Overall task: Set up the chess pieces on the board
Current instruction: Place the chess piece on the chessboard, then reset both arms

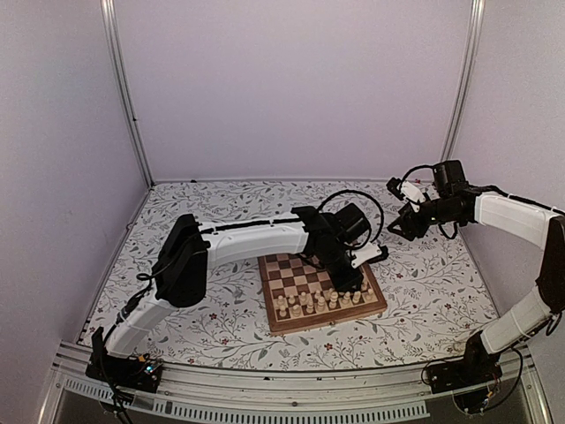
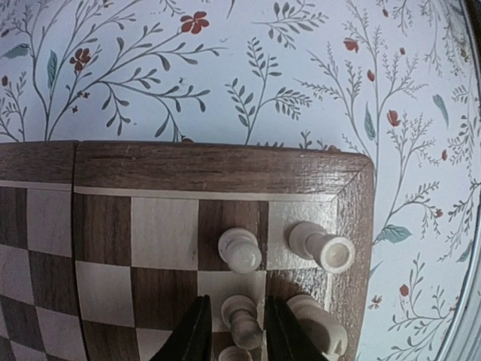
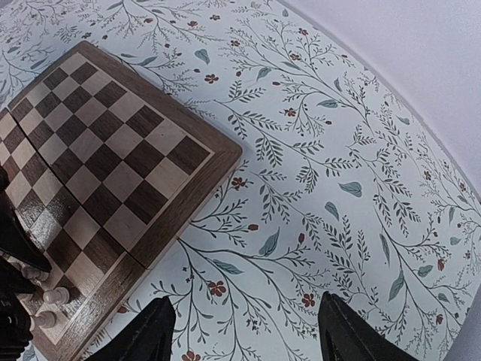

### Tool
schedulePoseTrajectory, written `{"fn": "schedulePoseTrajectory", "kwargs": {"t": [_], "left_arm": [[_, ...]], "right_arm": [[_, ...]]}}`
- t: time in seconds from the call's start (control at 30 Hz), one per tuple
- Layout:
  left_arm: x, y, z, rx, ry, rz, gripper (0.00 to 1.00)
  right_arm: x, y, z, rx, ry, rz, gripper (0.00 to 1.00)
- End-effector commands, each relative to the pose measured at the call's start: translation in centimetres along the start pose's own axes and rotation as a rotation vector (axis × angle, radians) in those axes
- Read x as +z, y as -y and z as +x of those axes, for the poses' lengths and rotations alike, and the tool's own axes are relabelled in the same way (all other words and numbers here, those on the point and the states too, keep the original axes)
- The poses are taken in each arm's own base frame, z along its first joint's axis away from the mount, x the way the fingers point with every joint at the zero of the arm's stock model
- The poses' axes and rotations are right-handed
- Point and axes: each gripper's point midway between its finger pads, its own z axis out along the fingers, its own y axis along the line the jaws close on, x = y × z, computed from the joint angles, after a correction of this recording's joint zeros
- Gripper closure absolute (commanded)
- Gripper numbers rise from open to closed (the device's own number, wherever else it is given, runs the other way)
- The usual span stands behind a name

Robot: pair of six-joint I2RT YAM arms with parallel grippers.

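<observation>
The board (image 1: 300, 274) lies mid-table, with a double row of pale chess pieces (image 1: 309, 303) along its near edge. My left gripper (image 1: 351, 281) hangs over the board's right corner. In the left wrist view its fingers (image 2: 197, 331) straddle a standing pawn (image 2: 244, 320), with a thin gap showing on the left side. Ahead of it stand another pawn (image 2: 240, 250) and a rook (image 2: 323, 248), with a knight (image 2: 319, 327) to the right, on the board (image 2: 225, 169). My right gripper (image 3: 244, 331) is partly open and empty above the floral tabletop, right of the board (image 3: 113, 150).
The floral tabletop (image 1: 424, 283) surrounds the board. White walls and metal posts (image 1: 124, 97) enclose the table. In the right wrist view the left arm (image 3: 15, 248) shows dark at the left edge, beside a few pieces (image 3: 52, 295).
</observation>
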Motion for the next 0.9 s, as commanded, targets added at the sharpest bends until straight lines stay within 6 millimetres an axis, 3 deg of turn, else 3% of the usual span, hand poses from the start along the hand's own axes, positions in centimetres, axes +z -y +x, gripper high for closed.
{"fn": "schedulePoseTrajectory", "kwargs": {"t": [0.0,0.13,0.23,0.37,0.5,0.6,0.63,0.67,0.77,0.87], "left_arm": [[-0.1,0.5,-1.0,0.013,0.024,-0.005,0.7],[-2.0,-0.2,-2.5,0.019,0.073,-0.046,0.68],[-5.2,-0.8,-4.4,0.021,0.147,-0.065,0.66],[-10.7,-2.8,-6.5,0.014,0.242,-0.143,0.61],[-16.7,-5.6,-7.3,-0.014,0.327,-0.243,0.58],[-21.0,-8.9,-6.5,-0.063,0.366,-0.358,0.53],[-22.5,-10.4,-6.0,-0.09,0.371,-0.423,0.51],[-24.0,-11.9,-5.3,-0.121,0.378,-0.481,0.49],[-27.7,-15.4,-2.7,-0.223,0.387,-0.63,0.39],[-30.8,-16.8,-0.7,-0.282,0.436,-0.686,0.27]], "right_arm": [[-0.1,-0.6,-0.1,0.006,0.008,-0.026,0.31],[-0.5,-0.4,-1.1,0.013,0.029,-0.022,0.31],[-1.5,0.1,-2.4,0.005,0.057,-0.003,0.31],[-3.5,1.2,-4.9,-0.036,0.098,0.05,0.31],[-6.2,2.8,-8.2,-0.082,0.166,0.135,0.29],[-8.0,4.2,-10.2,-0.062,0.223,0.213,0.19],[-8.6,5.0,-10.9,-0.038,0.248,0.258,0.05],[-9.1,5.8,-11.2,-0.017,0.264,0.305,0.02],[-10.7,6.9,-12.1,0.061,0.323,0.361,0.01],[-12.2,7.7,-12.9,0.112,0.396,0.413,0.01]]}}
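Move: The pawn second from the right in the nearer pawn row stands between the left hand's slightly open fingers, its middle about 1 cm below the hand point. The rightmost pawn is about 3 cm right of the hand and 1 cm farther out; the knight is some 3 cm back and 1 cm right, and the corner rook 2 cm back and 4 cm right. From the right hand that same pawn lies roughly 13 cm back, 11 cm left and 11 cm below. Straight up at first, slowly, then fast, the left hand backs off the standing pawn while its already parted fingers open wider; it climbs about 25 cm, swinging left and forward some 14 cm each way as the wrist tilts the fingers outward and turns counter-clockwise. The right hand also rises, about 15 cm, away from the table, tipping its fingers up some 20 degrees and opening fully. ##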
